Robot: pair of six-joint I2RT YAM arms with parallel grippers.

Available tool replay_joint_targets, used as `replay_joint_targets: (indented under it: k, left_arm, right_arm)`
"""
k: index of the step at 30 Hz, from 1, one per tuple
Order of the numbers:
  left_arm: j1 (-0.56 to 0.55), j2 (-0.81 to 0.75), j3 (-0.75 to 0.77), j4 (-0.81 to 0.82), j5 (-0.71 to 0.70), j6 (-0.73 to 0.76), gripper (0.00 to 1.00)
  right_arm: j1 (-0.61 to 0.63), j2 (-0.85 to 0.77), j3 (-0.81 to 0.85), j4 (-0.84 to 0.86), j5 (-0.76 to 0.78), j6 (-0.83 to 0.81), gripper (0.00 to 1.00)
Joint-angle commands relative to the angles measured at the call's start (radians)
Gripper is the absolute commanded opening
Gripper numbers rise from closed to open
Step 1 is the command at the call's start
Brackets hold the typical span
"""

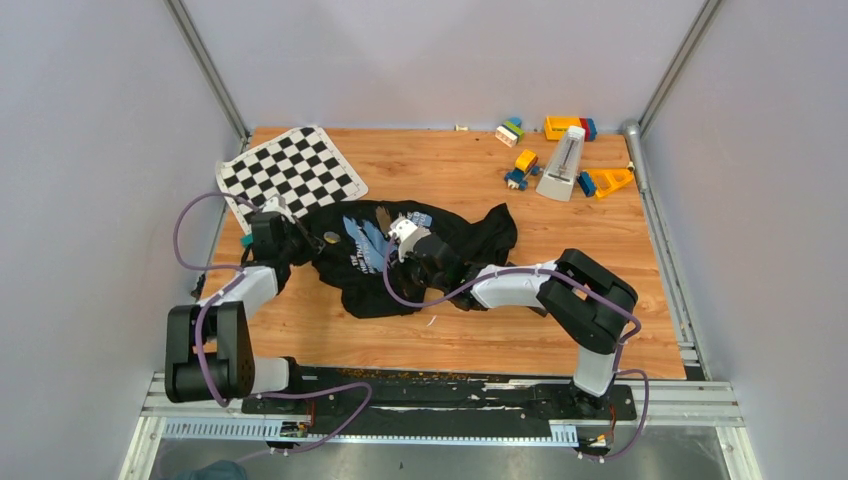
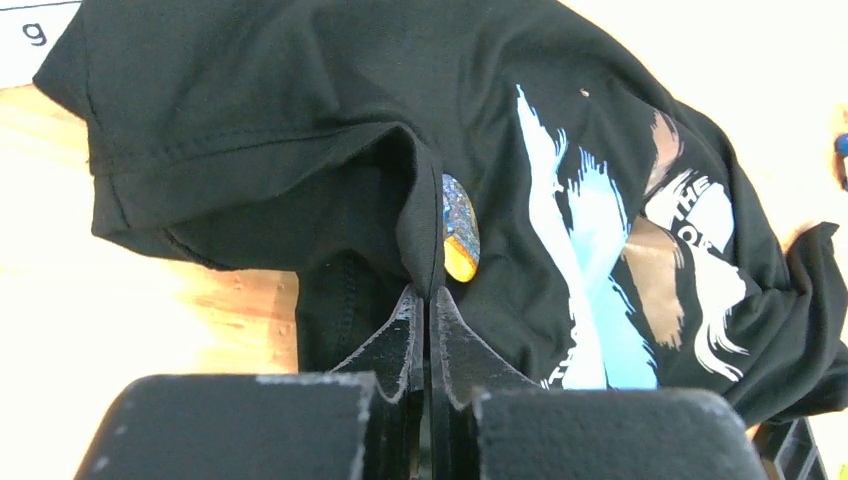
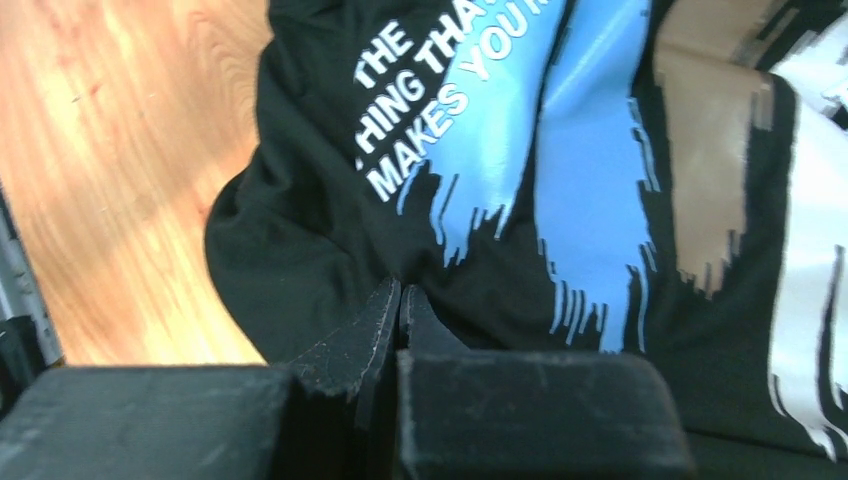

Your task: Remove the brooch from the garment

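The garment (image 1: pixel 440 235), a black T-shirt with a blue, white and grey print, lies crumpled on the wooden table. The brooch (image 2: pixel 460 228) is a small round disc pinned to it, seen almost edge-on with a blue and orange face; from above the brooch (image 1: pixel 330 238) is a tiny pale dot. My left gripper (image 2: pixel 428 292) is shut on a raised fold of cloth right beside the brooch, at the shirt's left end (image 1: pixel 297 238). My right gripper (image 3: pixel 400 290) is shut on black cloth just below the printed lettering, near the shirt's middle (image 1: pixel 395 260).
A black-and-white chequered mat (image 1: pixel 290 170) lies at the back left, touching the shirt's corner. Coloured toy blocks (image 1: pixel 520 160) and a white metronome (image 1: pixel 563 165) stand at the back right. Grey walls close in both sides.
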Motion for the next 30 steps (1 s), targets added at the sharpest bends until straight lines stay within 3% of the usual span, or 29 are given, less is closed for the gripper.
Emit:
replay_joint_targets:
  k: [1, 4, 9, 17, 25, 30]
  left_arm:
    - [0.009, -0.06, -0.058, -0.036, 0.025, -0.072, 0.0]
    - [0.009, -0.033, -0.089, -0.02, 0.103, -0.1, 0.0]
    - [0.011, 0.028, -0.119, 0.005, 0.169, -0.105, 0.0]
    - [0.01, -0.072, -0.119, -0.078, 0.104, -0.076, 0.0]
    - [0.011, -0.166, -0.119, -0.14, 0.063, -0.054, 0.0]
    - [0.011, -0.18, -0.12, -0.14, 0.076, -0.049, 0.0]
  right_arm:
    - [-0.002, -0.019, 0.036, -0.017, 0.147, 0.044, 0.0]
    - [-0.003, -0.014, 0.046, -0.029, 0.16, 0.052, 0.05]
    - [-0.008, -0.021, 0.09, -0.074, 0.151, 0.079, 0.34]
    - [-0.022, 0.118, 0.377, -0.326, 0.146, 0.159, 0.59]
    - [-0.019, 0.342, 0.673, -0.516, 0.196, 0.201, 0.62]
    - [-0.01, 0.424, 0.768, -0.589, 0.211, 0.189, 0.61]
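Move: Pinching a fold of the garment, the left hand has the brooch about 2 cm ahead, 3 cm to its right and 2 cm below. From the right hand, which grips the cloth lower on the front, the brooch lies some 9 cm ahead and 12 cm left, about 2 cm lower. The blue print lies 6 cm ahead of that hand, 5 cm left and 3 cm down. The right fingers let go of the garment and spread more than halfway, the hand swinging some 8 cm forward and 6 cm left over the blue print towards the brooch, rising about 4 cm, then sinking again while turning clockwise. The left keeps its pinch on the fold and draws it back about 5 cm and slightly right, dipping nearly 4 cm and then mostly rising again. ##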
